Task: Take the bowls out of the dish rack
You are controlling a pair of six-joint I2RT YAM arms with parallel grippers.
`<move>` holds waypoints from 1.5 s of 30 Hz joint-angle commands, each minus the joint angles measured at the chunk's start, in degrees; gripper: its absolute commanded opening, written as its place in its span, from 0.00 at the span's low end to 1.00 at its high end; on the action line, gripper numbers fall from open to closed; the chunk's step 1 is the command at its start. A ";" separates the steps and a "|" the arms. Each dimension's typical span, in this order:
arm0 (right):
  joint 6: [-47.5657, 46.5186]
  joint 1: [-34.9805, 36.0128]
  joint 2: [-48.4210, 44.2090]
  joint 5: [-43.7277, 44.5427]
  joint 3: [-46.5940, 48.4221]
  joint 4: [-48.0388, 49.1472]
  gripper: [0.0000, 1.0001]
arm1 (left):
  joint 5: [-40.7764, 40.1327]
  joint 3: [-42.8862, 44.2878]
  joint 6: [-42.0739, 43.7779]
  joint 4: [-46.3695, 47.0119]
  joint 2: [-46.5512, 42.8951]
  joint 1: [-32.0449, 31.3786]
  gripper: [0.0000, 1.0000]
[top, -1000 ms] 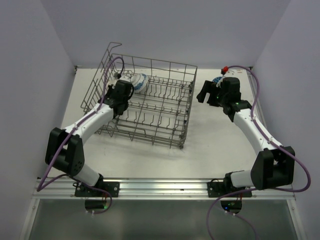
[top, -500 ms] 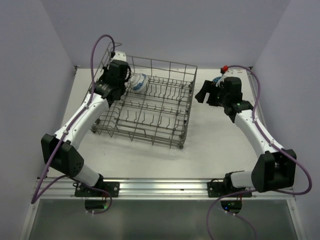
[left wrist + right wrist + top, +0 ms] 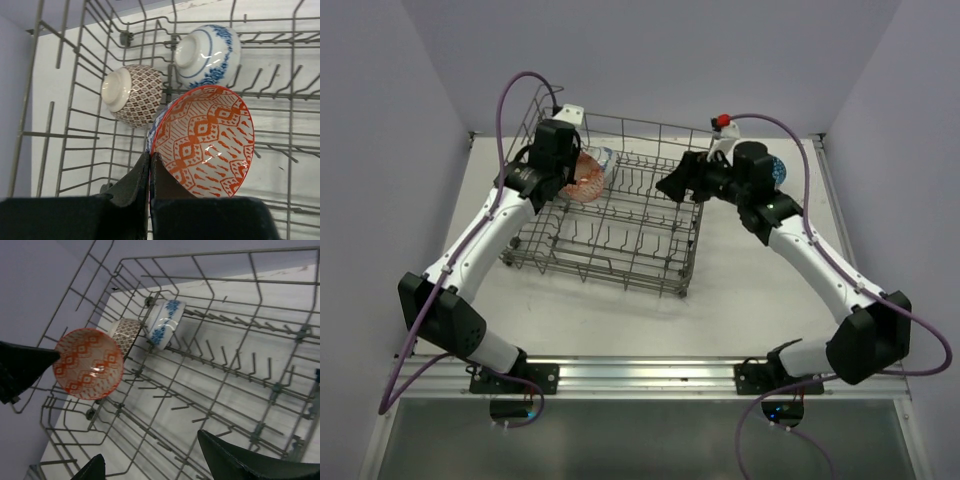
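Observation:
The grey wire dish rack [image 3: 692,240] stands on the white table. My left gripper [image 3: 150,156] is shut on the rim of a red-and-white patterned bowl [image 3: 205,140], which it holds tilted above the rack's back left corner [image 3: 585,178]. Below it, a brown patterned bowl [image 3: 132,95] and a blue-and-white bowl [image 3: 205,55] lie on their sides among the tines. My right gripper [image 3: 675,187] hangs open over the rack's right side, and nothing is between its fingers [image 3: 155,462]. The right wrist view shows the held bowl [image 3: 89,362] at its left.
Another blue patterned bowl [image 3: 778,170] sits on the table at the back right, partly hidden behind my right arm. The rack's raised wire handle [image 3: 545,95] stands at its back left corner. Walls close in the table on three sides.
My left arm has risen from inside the rack with the red patterned bowl in its grip. My right arm has swung left from the table to over the rack.

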 commanded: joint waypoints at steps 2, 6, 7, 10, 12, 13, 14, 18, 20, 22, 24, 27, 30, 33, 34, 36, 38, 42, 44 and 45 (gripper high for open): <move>3.83 4.42 5.24 0.33 4.79 4.37 0.78 | 11.37 1.13 -3.81 4.80 -3.50 -0.55 0.00; 3.57 9.34 9.37 3.58 9.46 2.88 0.77 | 13.76 -0.36 -4.78 5.95 -4.03 -1.26 0.00; 3.83 9.79 10.43 4.63 10.42 2.52 0.77 | 14.20 -0.71 -4.95 6.22 -4.21 -1.52 0.00; 4.45 11.29 14.12 6.22 13.42 1.47 0.77 | 15.96 -1.50 -5.22 7.18 -4.74 -1.96 0.00; 4.71 12.07 15.79 6.58 14.83 1.29 0.77 | 17.19 -1.94 -5.31 7.88 -4.91 -2.05 0.00; 4.89 12.25 17.19 6.84 15.18 1.46 0.77 | 17.71 -2.29 -5.39 8.06 -5.00 -2.22 0.00; 5.15 12.52 18.08 7.45 15.79 1.38 0.77 | 18.76 -2.47 -5.31 8.41 -5.09 -2.31 0.00; 5.15 13.48 21.24 10.88 16.94 0.50 0.75 | 20.00 -2.56 -5.22 8.68 -5.61 -2.40 0.00; 5.59 13.49 22.56 12.02 16.94 0.50 0.73 | 20.35 -2.47 -5.22 8.68 -5.88 -2.49 0.00; 5.77 13.49 23.44 12.55 16.94 0.85 0.70 | 20.70 -2.47 -5.22 8.59 -6.05 -2.49 0.00; 6.12 13.49 24.76 12.47 17.20 1.03 0.68 | 21.67 -2.65 -5.39 8.50 -6.32 -2.49 0.00; 6.47 13.49 25.91 11.33 17.99 1.64 0.50 | 22.55 -3.52 -5.75 9.29 -6.58 -2.40 0.00; 7.78 13.49 25.12 10.71 17.03 4.01 0.25 | 22.99 -4.92 -6.10 10.35 -6.50 -2.49 0.00; 10.07 13.40 23.80 10.80 15.97 5.25 0.06 | 23.17 -6.60 -6.27 11.84 -6.84 -2.58 0.00; 10.34 13.40 23.45 11.06 15.88 5.25 0.00 | 22.99 -7.65 -6.45 12.37 -6.93 -2.58 0.00; 10.69 13.40 22.57 11.24 16.06 4.63 0.00 | 22.29 -8.36 -6.45 13.42 -7.11 -2.49 0.00; 10.69 13.40 21.78 12.63 16.32 3.14 0.00 | 21.94 -9.50 -6.45 14.47 -7.55 -2.58 0.19; 11.13 12.52 20.11 14.84 17.11 -0.11 0.00 | 20.36 -9.15 -5.92 16.06 -8.51 -2.49 0.66; 11.74 11.82 18.70 15.19 17.55 -1.60 0.00 | 17.99 -7.50 -5.75 16.59 -8.96 -2.58 0.81; 12.00 10.86 18.18 15.54 17.81 -2.31 0.00 | 16.94 -6.70 -5.49 16.59 -9.04 -2.49 0.92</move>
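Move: The left gripper, already pinching the orange bowl's left rim, is taking it to the right gripper, which waits open some 26 cm to the right, 5 cm nearer the base and 5 cm higher. The orange bowl's middle lies 5 cm right, level fore-aft and 3 cm below; from the right hand, about 21 cm left, 5 cm ahead, 8 cm down. In the rack, 14 cm below the left hand, are the blue-flowered bowl (8 ahead, 7 right) and brown-patterned bowl (3 ahead, 4 left). Leftward first, then down and a little forward, the open right hand reaches some 11 cm across and 9 cm down to the orange bowl and shuts its fingers on the right-hand rim. The left hand meanwhile carries the bowl about 8 cm to the right, rolling its left side down and swinging clockwise, then holds nearly still and opens wide once the right has closed; the right starts easing back to the right. ##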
